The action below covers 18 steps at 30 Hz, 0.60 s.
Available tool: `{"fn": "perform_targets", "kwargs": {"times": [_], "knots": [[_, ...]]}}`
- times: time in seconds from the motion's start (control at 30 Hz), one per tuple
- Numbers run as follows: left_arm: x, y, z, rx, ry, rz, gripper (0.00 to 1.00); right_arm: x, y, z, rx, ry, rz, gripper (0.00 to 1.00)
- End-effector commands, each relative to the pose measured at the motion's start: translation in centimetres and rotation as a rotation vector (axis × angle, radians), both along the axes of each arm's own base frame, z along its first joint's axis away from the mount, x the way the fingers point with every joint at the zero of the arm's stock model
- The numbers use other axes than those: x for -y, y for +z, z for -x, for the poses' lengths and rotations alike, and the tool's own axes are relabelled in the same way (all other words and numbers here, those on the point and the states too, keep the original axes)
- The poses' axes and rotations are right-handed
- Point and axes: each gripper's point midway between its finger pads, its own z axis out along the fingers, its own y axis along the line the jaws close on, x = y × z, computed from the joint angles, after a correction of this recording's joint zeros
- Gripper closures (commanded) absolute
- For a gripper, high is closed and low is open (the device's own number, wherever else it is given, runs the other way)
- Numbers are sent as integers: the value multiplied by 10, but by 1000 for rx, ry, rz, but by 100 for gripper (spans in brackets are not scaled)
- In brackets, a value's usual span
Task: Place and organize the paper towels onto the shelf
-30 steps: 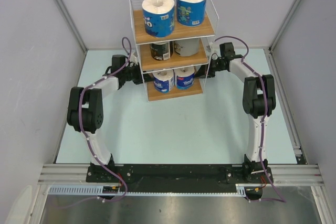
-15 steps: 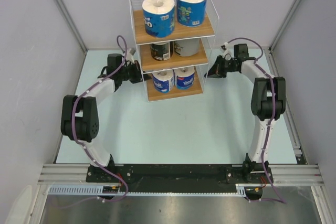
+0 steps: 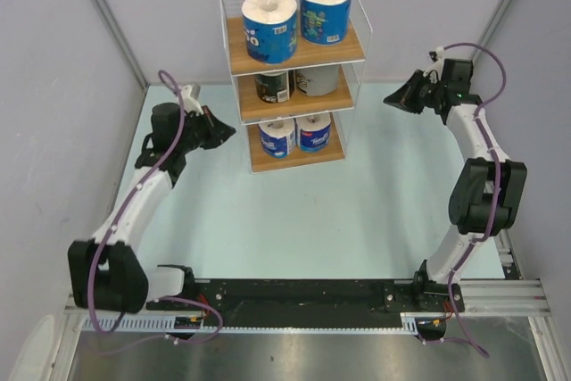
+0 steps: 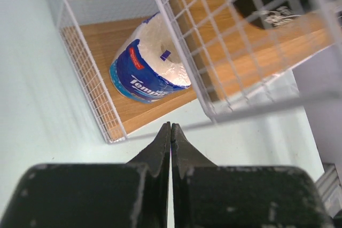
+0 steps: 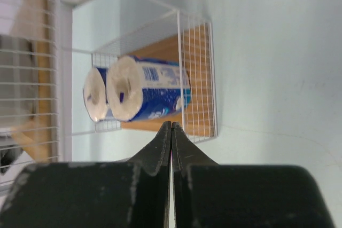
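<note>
The shelf (image 3: 299, 156) stands at the back middle of the table with paper towels on every tier. Two blue-wrapped rolls (image 3: 268, 26) (image 3: 325, 9) stand on top, a dark roll (image 3: 273, 86) and a grey roll (image 3: 316, 80) in the middle, two blue rolls (image 3: 277, 136) (image 3: 313, 131) at the bottom. My left gripper (image 3: 229, 131) is shut and empty, just left of the shelf. In the left wrist view its tips (image 4: 170, 126) point at a bottom blue roll (image 4: 149, 68). My right gripper (image 3: 391, 103) is shut and empty, right of the shelf; its tips (image 5: 171, 125) face the bottom rolls (image 5: 147, 94).
Grey walls with slanted metal posts (image 3: 107, 20) close in the left, right and back. A metal rail (image 3: 303, 296) carrying both arm bases runs along the near edge. Purple cables (image 3: 468, 46) loop off both wrists. The pale green tabletop (image 3: 303, 211) lies in front of the shelf.
Both arms have drawn back from the shelf's sides. The left gripper moved out to the left, the right gripper out to the right and up. Both stayed shut.
</note>
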Motion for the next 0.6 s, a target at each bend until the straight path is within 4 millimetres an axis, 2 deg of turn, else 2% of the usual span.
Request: {"fn": "perform_targets", "kwargs": {"times": [0.0, 0.1, 0.2, 0.27, 0.3, 0.37, 0.4, 0.43, 0.47, 0.5, 0.57], "knots": [[-23, 48, 18, 119, 138, 10, 99, 22, 72, -10, 173, -133, 3, 100], [-28, 73, 23, 171, 154, 17, 98, 25, 106, -9, 252, -144, 4, 100], [-24, 109, 22, 238, 132, 42, 98, 20, 136, -11, 306, -106, -35, 100], [-24, 118, 17, 253, 126, 51, 99, 19, 150, -19, 333, -93, -48, 100], [-25, 132, 14, 281, 127, 59, 99, 17, 155, -20, 345, -77, -58, 100], [-26, 137, 5, 283, 119, 67, 100, 14, 160, -28, 356, -60, -77, 100], [-29, 152, 1, 318, 120, 74, 100, 11, 172, -29, 384, -32, -89, 100], [-29, 156, -2, 327, 113, 79, 100, 8, 178, -30, 390, -19, -108, 100], [-31, 155, -9, 316, 113, 89, 100, 6, 175, -37, 387, -2, -120, 100], [-31, 167, -11, 341, 98, 99, 100, 1, 192, -35, 422, 31, -132, 100], [-28, 170, -21, 337, 81, 118, 100, -6, 196, -38, 426, 63, -145, 100]]}}
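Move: The black roll on the middle shelf lies about 8 cm ahead of the left hand, 9 cm to its right and 5 cm above; the white-blue roll on the bottom shelf is 8 ahead, 10 right, 14 below, and the left top roll 8 ahead, 9 right, 24 above. From the right hand, the grey middle roll is 1 cm ahead, 19 left, 6 above; its bottom-shelf neighbour is level ahead, 19 left, 13 below, the right top roll 1 ahead, 18 left, 25 above. The shelf of paper towels stands between the two empty, shut hands, which rise on either side of it towards the height of the top rolls. The left climbs about 14 cm, first easing back and outward, then forward again; the right climbs some 17 cm, drifting slightly forward after a small sway outward. Both sets of fingers tip up 15 to 20 degrees, nearly level. ##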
